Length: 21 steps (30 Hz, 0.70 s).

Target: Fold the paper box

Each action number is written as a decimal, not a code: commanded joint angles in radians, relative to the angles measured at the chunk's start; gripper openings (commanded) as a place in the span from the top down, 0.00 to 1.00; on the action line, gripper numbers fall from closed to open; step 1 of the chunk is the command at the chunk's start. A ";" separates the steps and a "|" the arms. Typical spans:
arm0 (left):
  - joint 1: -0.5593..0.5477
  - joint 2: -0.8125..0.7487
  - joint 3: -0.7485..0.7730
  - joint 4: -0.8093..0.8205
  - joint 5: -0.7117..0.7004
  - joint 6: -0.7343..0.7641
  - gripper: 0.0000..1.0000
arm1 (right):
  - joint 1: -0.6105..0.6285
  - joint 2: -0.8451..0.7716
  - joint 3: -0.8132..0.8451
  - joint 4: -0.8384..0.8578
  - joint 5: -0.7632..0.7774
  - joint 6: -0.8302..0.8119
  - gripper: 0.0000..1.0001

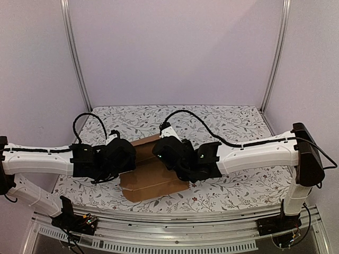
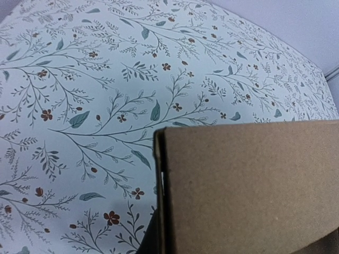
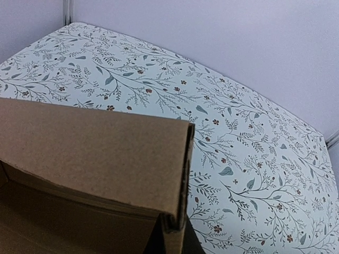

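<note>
The paper box (image 1: 153,181) is plain brown cardboard lying mid-table between both arms, with a flap raised at the back (image 1: 145,143). My left gripper (image 1: 121,157) sits at its left end. In the left wrist view an upright cardboard wall (image 2: 249,185) fills the lower right, and my left gripper (image 2: 160,235) is shut on its edge, with only a dark finger sliver showing. My right gripper (image 1: 168,153) is at the right end. In the right wrist view it (image 3: 177,239) is shut on the doubled-over side wall (image 3: 95,153), a dark finger on each side.
A floral tablecloth (image 1: 233,124) covers the table, with pale walls and aluminium posts (image 1: 275,58) at the back corners. Black cables (image 1: 212,129) loop over both arms. A metal rail (image 1: 175,233) runs along the near edge.
</note>
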<state>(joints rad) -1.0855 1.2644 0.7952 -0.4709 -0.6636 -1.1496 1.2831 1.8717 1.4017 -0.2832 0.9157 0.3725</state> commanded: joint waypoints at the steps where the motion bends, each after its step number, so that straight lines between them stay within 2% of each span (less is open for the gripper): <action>1: -0.040 -0.016 0.030 0.048 0.019 -0.005 1.00 | 0.008 0.040 0.017 0.022 -0.005 -0.018 1.00; 9: -0.044 -0.005 0.038 0.036 0.019 -0.001 1.00 | 0.008 0.029 0.009 0.032 -0.005 -0.018 1.00; 11: -0.044 -0.005 0.038 0.030 0.019 -0.001 0.91 | 0.007 0.023 0.004 0.032 -0.003 -0.019 1.00; 20: -0.044 0.000 0.041 0.036 0.039 0.009 0.67 | 0.007 0.023 0.003 0.049 0.009 -0.026 1.00; 21: -0.044 0.000 0.042 0.036 0.044 0.011 0.60 | 0.008 0.024 0.003 0.050 0.014 -0.030 1.00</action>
<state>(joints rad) -1.1095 1.2644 0.8043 -0.4675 -0.6456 -1.1522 1.2827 1.8736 1.4017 -0.2531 0.9287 0.3573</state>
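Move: The paper box hangs between two closed grippers: the left fingers pinch the left end of its far wall, right at the hand point. From the left hand, the wall's right end is roughly 13 cm to the right, 2 cm ahead and 3 cm higher, while the near panel lies about 9 cm right, 10 cm back and 9 cm below. The right fingers already hold that right end, at their hand point. The left hand first holds still with its pinch on the wall's left end, then opens its fingers to about a third of their range to release it, edging about 1 cm to its right and a little back, along the box, with almost no turn of the wrist. The right hand keeps its pinch on the wall's right end and steadies the box, creeping up less than half a centimetre. ##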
